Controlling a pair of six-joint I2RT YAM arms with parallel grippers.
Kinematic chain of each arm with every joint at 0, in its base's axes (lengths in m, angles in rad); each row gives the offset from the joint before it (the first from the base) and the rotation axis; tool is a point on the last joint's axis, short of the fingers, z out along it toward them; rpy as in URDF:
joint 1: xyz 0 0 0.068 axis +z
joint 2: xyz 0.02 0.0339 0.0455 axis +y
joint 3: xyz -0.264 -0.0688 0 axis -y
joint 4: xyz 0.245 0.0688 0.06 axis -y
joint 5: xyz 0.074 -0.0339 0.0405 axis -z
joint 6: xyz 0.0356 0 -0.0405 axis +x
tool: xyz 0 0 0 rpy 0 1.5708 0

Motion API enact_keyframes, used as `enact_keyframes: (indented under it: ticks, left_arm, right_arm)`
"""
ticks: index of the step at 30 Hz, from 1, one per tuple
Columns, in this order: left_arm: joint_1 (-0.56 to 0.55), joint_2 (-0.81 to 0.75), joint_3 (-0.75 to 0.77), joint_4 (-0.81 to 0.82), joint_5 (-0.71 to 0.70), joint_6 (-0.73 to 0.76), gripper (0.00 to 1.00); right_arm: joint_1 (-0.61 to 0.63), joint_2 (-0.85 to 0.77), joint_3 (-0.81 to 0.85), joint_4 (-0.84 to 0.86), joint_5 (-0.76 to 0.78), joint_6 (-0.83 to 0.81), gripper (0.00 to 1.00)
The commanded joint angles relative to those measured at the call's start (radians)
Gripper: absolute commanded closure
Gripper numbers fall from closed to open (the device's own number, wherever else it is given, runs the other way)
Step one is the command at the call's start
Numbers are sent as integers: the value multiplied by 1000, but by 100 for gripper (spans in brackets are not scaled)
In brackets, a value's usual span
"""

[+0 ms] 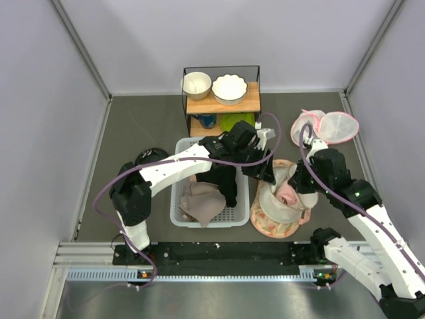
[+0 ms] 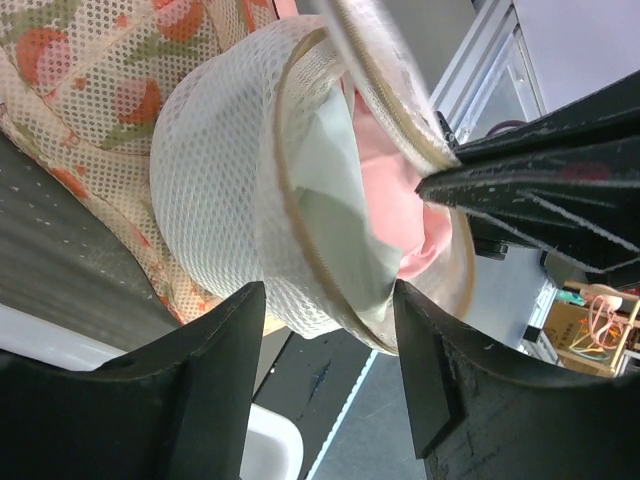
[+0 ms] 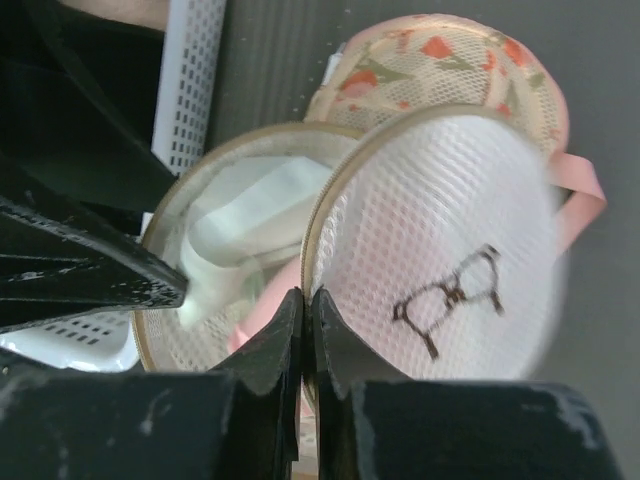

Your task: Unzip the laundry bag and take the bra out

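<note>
The laundry bag [image 1: 271, 201] is a white mesh drum standing upright, and its round lid [image 3: 440, 250], printed with a small bra drawing, stands swung open. The pink bra [image 1: 287, 193] shows inside the mouth, and also in the left wrist view [image 2: 395, 195] and the right wrist view [image 3: 262, 300]. My right gripper [image 3: 305, 298] is shut on the lid's zip rim. My left gripper [image 2: 325, 330] is open and empty, its jaws on either side of the bag's rim [image 2: 300, 230], not touching. In the top view it [image 1: 265, 174] hangs at the bag's far left edge.
The flat peach floral oval piece [image 1: 269, 228] lies under the bag. A white basket [image 1: 178, 212] with clothes stands just left. A pink-trimmed twin-dome mesh bag [image 1: 325, 126] lies at the back right. A wire shelf [image 1: 222, 103] with two bowls stands behind.
</note>
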Motion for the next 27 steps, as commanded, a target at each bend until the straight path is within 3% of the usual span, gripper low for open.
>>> enact_keyframes:
  ticks: [1,8,9,11,12,19,27]
  left_arm:
    - [6,-22,-22,52,33,-2,41]
    - [6,-34,-79,50,38,2,43]
    - [5,-36,-81,55,36,1,50]
    - [5,-39,-73,70,36,1,75]
    - [6,-39,-67,72,38,1,99]
    - [6,-48,1,75,15,-1,100]
    - [9,-143,-25,107,-88,-18,100]
  right_arm:
    - [13,-46,54,-6,119,57,100]
    - [13,-193,148,9,353,151,100]
    - [12,-202,156,18,356,151,100]
    - [12,-208,171,38,353,153,100]
    - [12,-199,177,43,345,151,100]
    - [13,-170,200,118,402,133,100]
    - [13,-126,355,195,436,33,100]
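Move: The laundry bag hangs open in front of the left gripper. The stretch of rim it wants runs about 3 cm below its open fingers and 1 cm back, with the pink bra inside the bag some 6 cm right, 3 cm back and 6 cm down. The basket's middle is around 20 cm left, 2 cm back and 10 cm down. From the right gripper, already shut on the lid's edge, the bra is 2 cm left, 1 cm back and 5 cm below. Keep the lid's edge pinched in the right gripper and peel it up about 15 cm and some 6 cm right, away from the left hand, swinging the fingertips up nearly 30 degrees and clockwise. Meanwhile sink the left gripper about 3 cm, shut it on the bag's rim, then raise it back with the rim held. ##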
